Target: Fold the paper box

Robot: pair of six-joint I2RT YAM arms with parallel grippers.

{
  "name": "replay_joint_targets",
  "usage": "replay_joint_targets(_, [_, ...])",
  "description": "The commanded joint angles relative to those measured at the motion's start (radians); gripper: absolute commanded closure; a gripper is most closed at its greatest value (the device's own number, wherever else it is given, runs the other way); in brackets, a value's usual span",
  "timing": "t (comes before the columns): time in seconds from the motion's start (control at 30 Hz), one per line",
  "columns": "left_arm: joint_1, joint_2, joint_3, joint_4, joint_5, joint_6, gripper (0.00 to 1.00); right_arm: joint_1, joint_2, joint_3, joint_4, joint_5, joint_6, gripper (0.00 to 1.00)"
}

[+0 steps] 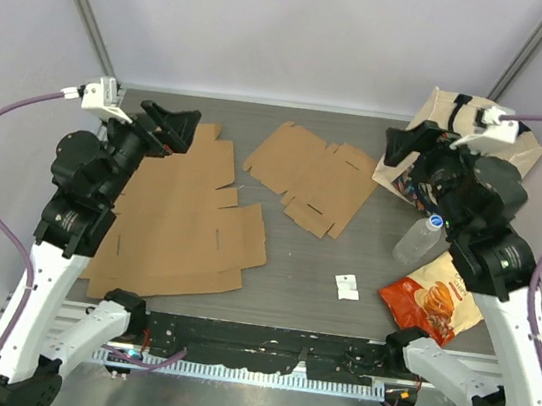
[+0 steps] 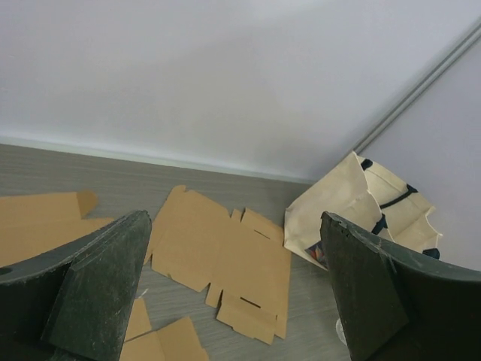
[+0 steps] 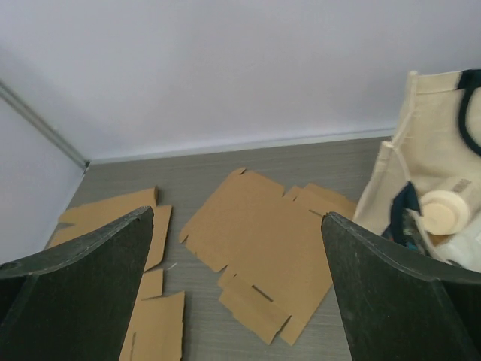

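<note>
A small flat brown paper box blank (image 1: 312, 177) lies unfolded on the grey table at centre back; it also shows between the fingers in both wrist views (image 2: 225, 259) (image 3: 267, 244). A larger flat cardboard blank (image 1: 183, 216) lies to its left. My left gripper (image 1: 173, 127) hovers open above the large blank's far edge, nothing between its fingers. My right gripper (image 1: 413, 142) hangs open at the back right, above the bag's edge, also empty. Both are raised off the table.
A cream tote bag (image 1: 468, 130) with items inside stands at the back right. A clear plastic bottle (image 1: 417, 239) lies beside it, an orange snack packet (image 1: 434, 297) near the front right, and a small white scrap (image 1: 347, 287) sits in front.
</note>
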Motion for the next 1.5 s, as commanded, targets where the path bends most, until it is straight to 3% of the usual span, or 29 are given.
replay_joint_targets(0.0, [0.005,0.053,-0.003,0.067,0.111,-0.050,0.00,0.002,0.113,-0.021,0.063,-0.212,0.066,0.01])
replay_joint_targets(0.1, [0.005,0.125,-0.006,0.074,0.233,-0.082,0.09,0.002,0.173,-0.105,0.154,-0.387,0.112,0.01])
replay_joint_targets(0.23, [-0.004,0.270,-0.032,0.151,0.375,-0.168,0.20,-0.006,0.265,-0.182,0.170,-0.418,0.150,0.01])
replay_joint_targets(0.4, [-0.139,0.576,-0.009,0.200,0.315,-0.190,0.28,-0.157,0.315,-0.396,0.308,-0.475,0.384,0.09])
replay_joint_targets(0.43, [-0.162,0.637,0.012,0.197,0.304,-0.179,0.36,-0.178,0.317,-0.433,0.339,-0.476,0.418,0.12])
replay_joint_targets(0.53, [-0.214,0.846,0.109,0.186,0.266,-0.171,0.46,-0.210,0.349,-0.548,0.428,-0.434,0.521,0.19])
replay_joint_targets(0.73, [-0.249,1.133,0.258,0.202,0.263,-0.208,0.46,-0.181,0.412,-0.673,0.526,-0.280,0.603,0.26])
replay_joint_targets(0.87, [-0.262,1.137,0.207,0.208,0.200,-0.228,0.47,-0.166,0.440,-0.732,0.603,-0.297,0.613,0.29])
replay_joint_targets(1.0, [-0.265,1.077,0.056,0.286,0.131,-0.254,0.39,-0.164,0.467,-0.762,0.669,-0.349,0.592,0.31])
replay_joint_targets(1.2, [-0.265,1.118,-0.049,0.388,0.292,-0.306,0.41,-0.169,0.490,-0.780,0.716,-0.381,0.566,0.33])
replay_joint_targets(1.47, [-0.265,1.193,-0.064,0.527,0.361,-0.387,0.47,-0.178,0.469,-0.777,0.707,-0.395,0.532,0.33])
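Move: The near flap of the paper box, on the smaller flat blank, lies about 43 cm below the left hand, 7 cm ahead and 28 cm right; from the right hand it is 44 cm down, 4 cm ahead and 13 cm left. The large cardboard sheet lies almost straight below the left hand. From the right hand, the white card is 11 cm back and 2 cm left, the bottle 2 cm ahead and 14 cm right, both far below. The box's near flap is closed in on from both sides. The left hand dives some 40 cm and swings right, first forward, then a little back, to the flap's left end, tipping steeply down and half closing. The right hand plunges nearly as far, slightly forward, swinging left and partly back, towards its right end; it tips down, rolls left side up and narrows its fingers by a third. Contact can't be made out. ##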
